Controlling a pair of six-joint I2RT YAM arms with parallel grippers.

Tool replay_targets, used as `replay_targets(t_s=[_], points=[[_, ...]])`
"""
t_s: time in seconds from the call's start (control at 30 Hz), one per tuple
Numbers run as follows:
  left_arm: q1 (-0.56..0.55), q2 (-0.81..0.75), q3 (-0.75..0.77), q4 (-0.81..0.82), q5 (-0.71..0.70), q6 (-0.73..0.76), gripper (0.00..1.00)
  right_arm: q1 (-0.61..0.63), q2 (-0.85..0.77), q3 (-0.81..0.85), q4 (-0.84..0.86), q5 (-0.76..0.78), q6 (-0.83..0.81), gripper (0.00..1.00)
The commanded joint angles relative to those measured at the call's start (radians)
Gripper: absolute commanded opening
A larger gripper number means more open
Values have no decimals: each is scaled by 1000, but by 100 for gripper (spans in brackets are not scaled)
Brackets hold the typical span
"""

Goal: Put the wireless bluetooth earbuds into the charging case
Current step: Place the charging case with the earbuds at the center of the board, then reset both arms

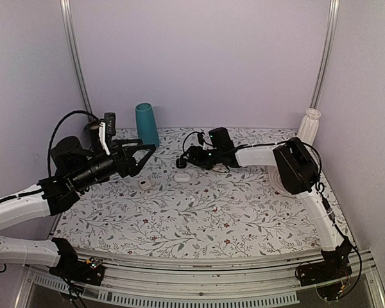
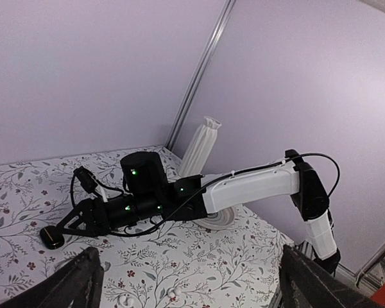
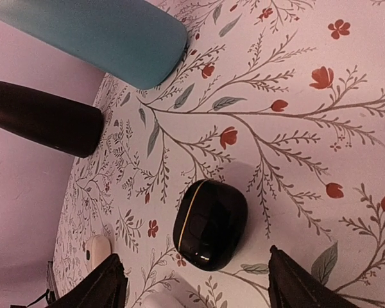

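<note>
The charging case (image 3: pixel 210 223) is a small black rounded box with a thin gold seam. It lies on the flowered table with its lid shut, and it also shows in the top view (image 1: pixel 181 163) and the left wrist view (image 2: pixel 51 237). My right gripper (image 3: pixel 205 285) is open and empty, its fingers spread either side of the case and just short of it (image 1: pixel 191 157). My left gripper (image 1: pixel 141 153) is open and empty, held above the table at the left and facing the right arm (image 2: pixel 192 289). No black earbuds show in any view.
Two white rounded cases (image 1: pixel 145 184) (image 1: pixel 183 176) lie near the black case. A teal cylinder (image 1: pixel 146 125) and a black cylinder (image 3: pixel 45 119) stand at the back left. A white vase (image 1: pixel 310 125) stands at the back right. Walls close three sides.
</note>
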Motion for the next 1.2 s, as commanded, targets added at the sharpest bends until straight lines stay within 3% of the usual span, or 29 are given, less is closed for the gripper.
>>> replay_targets(t_s=[0.0,0.23,0.5,0.93,1.17], points=[[18,-13,-38,19,-44,-24,96,-5,-144,-70,-27,36,-56,79],[19,-5,-32,-17,-78,42,96,-5,-387,-297,16,86,-117,89],[20,-1,-32,-101,-115,90,96,-4,-746,-680,110,188,-174,99],[20,-105,-173,-64,-229,62,96,-4,-1360,-1165,135,422,-171,99],[20,-112,-202,-9,-247,44,96,-4,-1564,-1246,-25,509,-125,99]])
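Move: The black charging case already stands released on the board, about 2 cm left of the right hand, level with it fore and aft, some 2 cm below. The white case is about 9 cm nearer the base and 2 cm left of that hand; the round-lidded white case is 1 cm back and 12 cm right; the teal vase is 12 cm ahead and 16 cm left. From the left hand the black case lies roughly 25 cm ahead, 10 cm right and 30 cm down. No finger touches the black case any longer: the right hand clears it, rising first, then sweeping right, up and back by a little over 20 cm each way, opening the last quarter to fully wide while its fingers swing from pointing left and down to nearly level and more forward. The open left hand sinks about 7 cm and drifts 5 cm left, turning slightly counter-clockwise. ##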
